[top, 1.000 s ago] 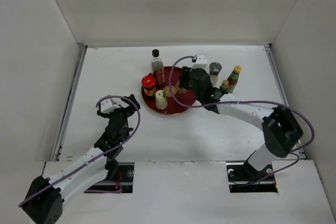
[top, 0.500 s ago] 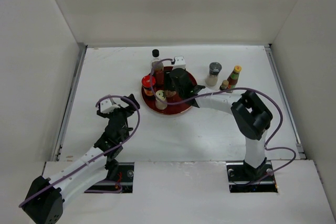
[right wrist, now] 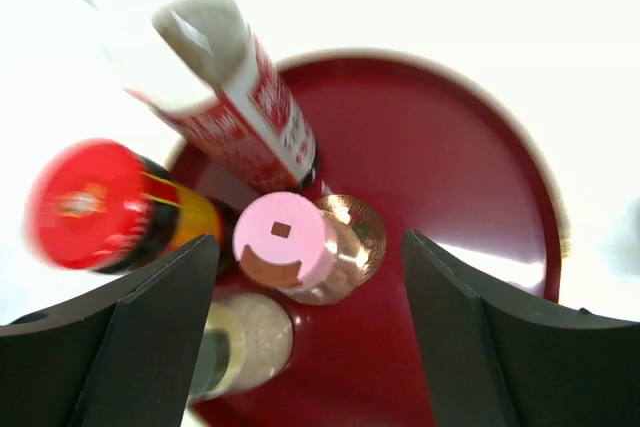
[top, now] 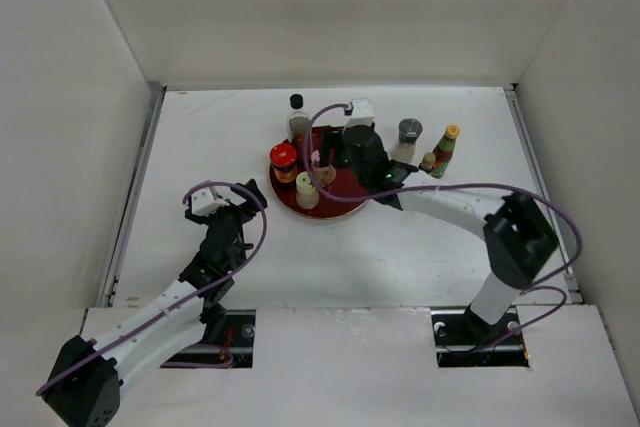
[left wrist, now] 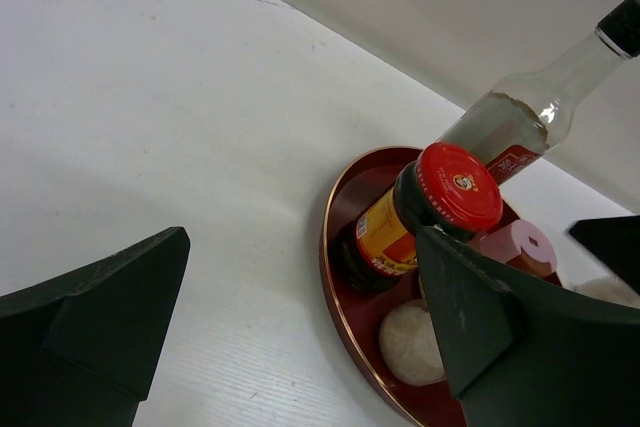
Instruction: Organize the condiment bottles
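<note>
A round dark-red plate (top: 345,209) holds a clear bottle with a black cap (top: 297,117), a red-capped jar (top: 283,160), a cream-capped bottle (top: 307,190) and a pink-capped bottle (top: 322,161). A grey-capped jar (top: 409,137), an orange-capped bottle (top: 446,150) and a small bottle (top: 428,161) stand on the table to the right of the plate. My right gripper (right wrist: 308,239) is open and empty above the pink-capped bottle (right wrist: 282,239), with a finger on each side and apart from it. My left gripper (left wrist: 300,237) is open and empty, left of the plate (left wrist: 335,247).
White walls close in the table at the back and on both sides. The right arm (top: 450,209) stretches across the table's right half towards the plate. The red-capped jar (left wrist: 455,187) and the clear bottle (left wrist: 540,112) stand at the plate's left edge.
My right gripper swung left over the plate, then came back a little to the right. The left arm has not moved.
</note>
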Robot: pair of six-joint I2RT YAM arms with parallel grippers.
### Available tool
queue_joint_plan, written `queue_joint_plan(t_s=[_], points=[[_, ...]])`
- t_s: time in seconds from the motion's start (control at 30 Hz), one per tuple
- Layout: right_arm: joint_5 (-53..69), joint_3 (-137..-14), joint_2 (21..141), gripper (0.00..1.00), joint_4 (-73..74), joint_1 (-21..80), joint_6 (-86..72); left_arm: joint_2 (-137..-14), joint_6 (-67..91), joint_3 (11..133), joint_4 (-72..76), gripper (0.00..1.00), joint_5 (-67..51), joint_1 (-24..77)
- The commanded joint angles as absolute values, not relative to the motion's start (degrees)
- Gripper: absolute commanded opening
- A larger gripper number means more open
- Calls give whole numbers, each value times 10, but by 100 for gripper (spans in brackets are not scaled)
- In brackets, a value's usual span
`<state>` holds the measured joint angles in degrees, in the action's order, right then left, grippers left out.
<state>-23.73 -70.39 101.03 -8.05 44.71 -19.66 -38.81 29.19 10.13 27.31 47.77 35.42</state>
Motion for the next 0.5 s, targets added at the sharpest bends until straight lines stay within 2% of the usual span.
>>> queue_joint_plan(t_s=[0.0, 0.23, 0.37, 0.47], points=[[-258, -673, 894, 80, -110, 423, -199, -388, 298, 104, 298, 100, 474, 359], [-323, -569, 736, 78, -103, 264, -192, -374, 298, 97, 303, 100, 468, 361], [-344, -561, 738, 80, -71, 163, -180, -379, 299, 96, 307, 100, 467, 358], [-330, -568, 757, 83, -62, 134, -171, -376, 299, 98, 305, 100, 462, 362]])
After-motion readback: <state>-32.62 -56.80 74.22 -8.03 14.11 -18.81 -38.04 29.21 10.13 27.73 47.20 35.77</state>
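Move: The green bottle with the yellow cap stands about 25 cm to the right hand's right, 2 cm farther out and 5 cm lower. Its neighbours are the black-capped shaker, some 16 cm right and 6 cm ahead of the hand, and the small yellow bottle, 19 cm right and 1 cm back. The pink-capped bottle sits on the tray, 2 cm ahead and 2 cm left. From the left hand the green bottle is about 13 cm ahead and 48 cm right. The open right hand rises and sweeps about 30 cm right towards the green bottle, turning some 40 degrees clockwise. ##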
